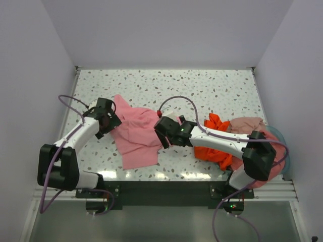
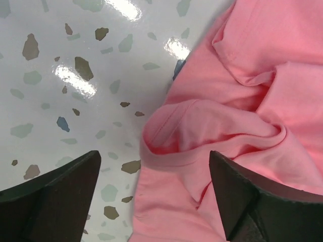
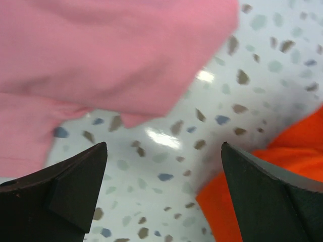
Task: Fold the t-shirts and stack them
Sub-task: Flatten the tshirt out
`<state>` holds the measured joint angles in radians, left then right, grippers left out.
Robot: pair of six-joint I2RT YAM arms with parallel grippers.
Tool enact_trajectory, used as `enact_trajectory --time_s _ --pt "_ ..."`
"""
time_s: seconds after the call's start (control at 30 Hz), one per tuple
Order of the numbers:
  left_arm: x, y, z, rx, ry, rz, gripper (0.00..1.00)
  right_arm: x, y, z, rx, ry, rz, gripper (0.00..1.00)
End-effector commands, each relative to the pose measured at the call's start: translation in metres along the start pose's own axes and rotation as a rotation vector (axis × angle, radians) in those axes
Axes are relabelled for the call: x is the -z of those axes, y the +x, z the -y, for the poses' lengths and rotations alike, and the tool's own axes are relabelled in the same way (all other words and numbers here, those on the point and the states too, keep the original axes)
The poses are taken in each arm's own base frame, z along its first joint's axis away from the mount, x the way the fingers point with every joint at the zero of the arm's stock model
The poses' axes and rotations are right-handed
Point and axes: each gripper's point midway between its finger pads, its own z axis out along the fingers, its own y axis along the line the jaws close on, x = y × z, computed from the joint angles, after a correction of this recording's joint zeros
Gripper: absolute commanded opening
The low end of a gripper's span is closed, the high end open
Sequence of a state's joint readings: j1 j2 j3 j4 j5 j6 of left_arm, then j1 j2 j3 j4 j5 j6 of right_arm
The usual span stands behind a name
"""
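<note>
A light pink t-shirt (image 1: 135,137) lies crumpled and partly spread at the middle of the table. My left gripper (image 1: 108,122) hovers at its left edge. In the left wrist view this gripper (image 2: 154,156) stands open, and a rolled hem of the pink shirt (image 2: 242,101) lies between the fingers, unpinched. My right gripper (image 1: 162,132) is at the shirt's right edge. It (image 3: 164,146) is open over bare table, between the pink shirt (image 3: 101,55) and a bright orange-red t-shirt (image 3: 282,166). That orange-red shirt (image 1: 211,152) lies bunched under the right arm. A salmon-pink shirt (image 1: 247,124) lies to the right of it.
A pale teal round basket (image 1: 281,137) sits at the table's right edge, mostly hidden by the right arm and the cloth. White walls close in the speckled table (image 1: 202,91) on the left, back and right. A purple cable (image 1: 176,101) loops above the right wrist.
</note>
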<state>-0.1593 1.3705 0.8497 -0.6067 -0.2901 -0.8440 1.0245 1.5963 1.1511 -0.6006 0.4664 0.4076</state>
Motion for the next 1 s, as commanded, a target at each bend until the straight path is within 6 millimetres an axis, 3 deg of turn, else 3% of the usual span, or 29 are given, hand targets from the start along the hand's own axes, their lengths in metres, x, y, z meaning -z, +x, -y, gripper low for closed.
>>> enact_trajectory --time_s 0.0,0.03,0.07,0.17,0.33,0.43,0.57,0.67,0.8,0.97 --pt "0.012 -0.006 0.003 -0.007 0.022 0.007 1.0 0.034 0.011 0.073 -0.02 0.331 -0.023 0.99" --pt "0.014 -0.005 0.001 -0.008 0.025 0.008 1.0 0.04 0.011 0.09 -0.014 0.432 -0.011 0.99" --pt "0.015 -0.004 0.0 -0.007 0.028 0.009 1.0 0.051 0.024 0.106 -0.025 0.514 -0.049 0.99" --pt "0.028 -0.007 -0.003 -0.007 0.05 0.031 1.0 0.071 0.032 0.133 -0.07 0.678 -0.051 0.99" --pt "0.047 -0.009 -0.006 -0.016 0.09 0.053 1.0 0.07 0.051 0.162 -0.144 0.769 -0.124 0.99" --pt "0.053 -0.008 -0.009 -0.012 0.103 0.064 1.0 0.054 0.063 0.167 -0.19 0.728 -0.179 0.97" --pt "0.054 -0.006 -0.014 -0.005 0.102 0.075 1.0 0.042 0.057 0.159 -0.225 0.628 -0.159 0.86" --pt "0.053 -0.006 -0.015 -0.005 0.092 0.072 1.0 0.034 0.065 0.16 -0.246 0.603 -0.183 0.81" --pt "0.052 -0.004 -0.019 -0.004 0.077 0.07 1.0 0.036 0.069 0.164 -0.292 0.611 -0.186 0.27" --pt "0.052 -0.003 -0.019 -0.005 0.086 0.072 1.0 0.055 0.045 0.163 -0.337 0.541 -0.118 0.19"
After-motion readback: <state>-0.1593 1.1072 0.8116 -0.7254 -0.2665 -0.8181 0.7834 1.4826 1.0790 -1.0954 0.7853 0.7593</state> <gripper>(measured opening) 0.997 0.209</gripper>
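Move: The orange t-shirt's middle lies some 23 cm to the right of the open right hand, about 1 cm nearer the base and 5 cm below it. The spread pink t-shirt is centred about 10 cm left and 5 cm ahead, some 9 cm below. Beyond the orange one, the brown shirt lies about 37 cm right and 9 cm ahead. From the left hand, the orange t-shirt is roughly 48 cm right and 9 cm back. The right fingers pinch the bunched upper cloth of the orange t-shirt, after the hand leaves the pink one and swings about 18 cm to the right in a low arc, up a few centimetres and down again, turning some 35 degrees clockwise; it then starts to rise. Meanwhile the left hand finishes opening, lifts 4 to 5 cm off the pink t-shirt's left edge and draws back 3 cm. ##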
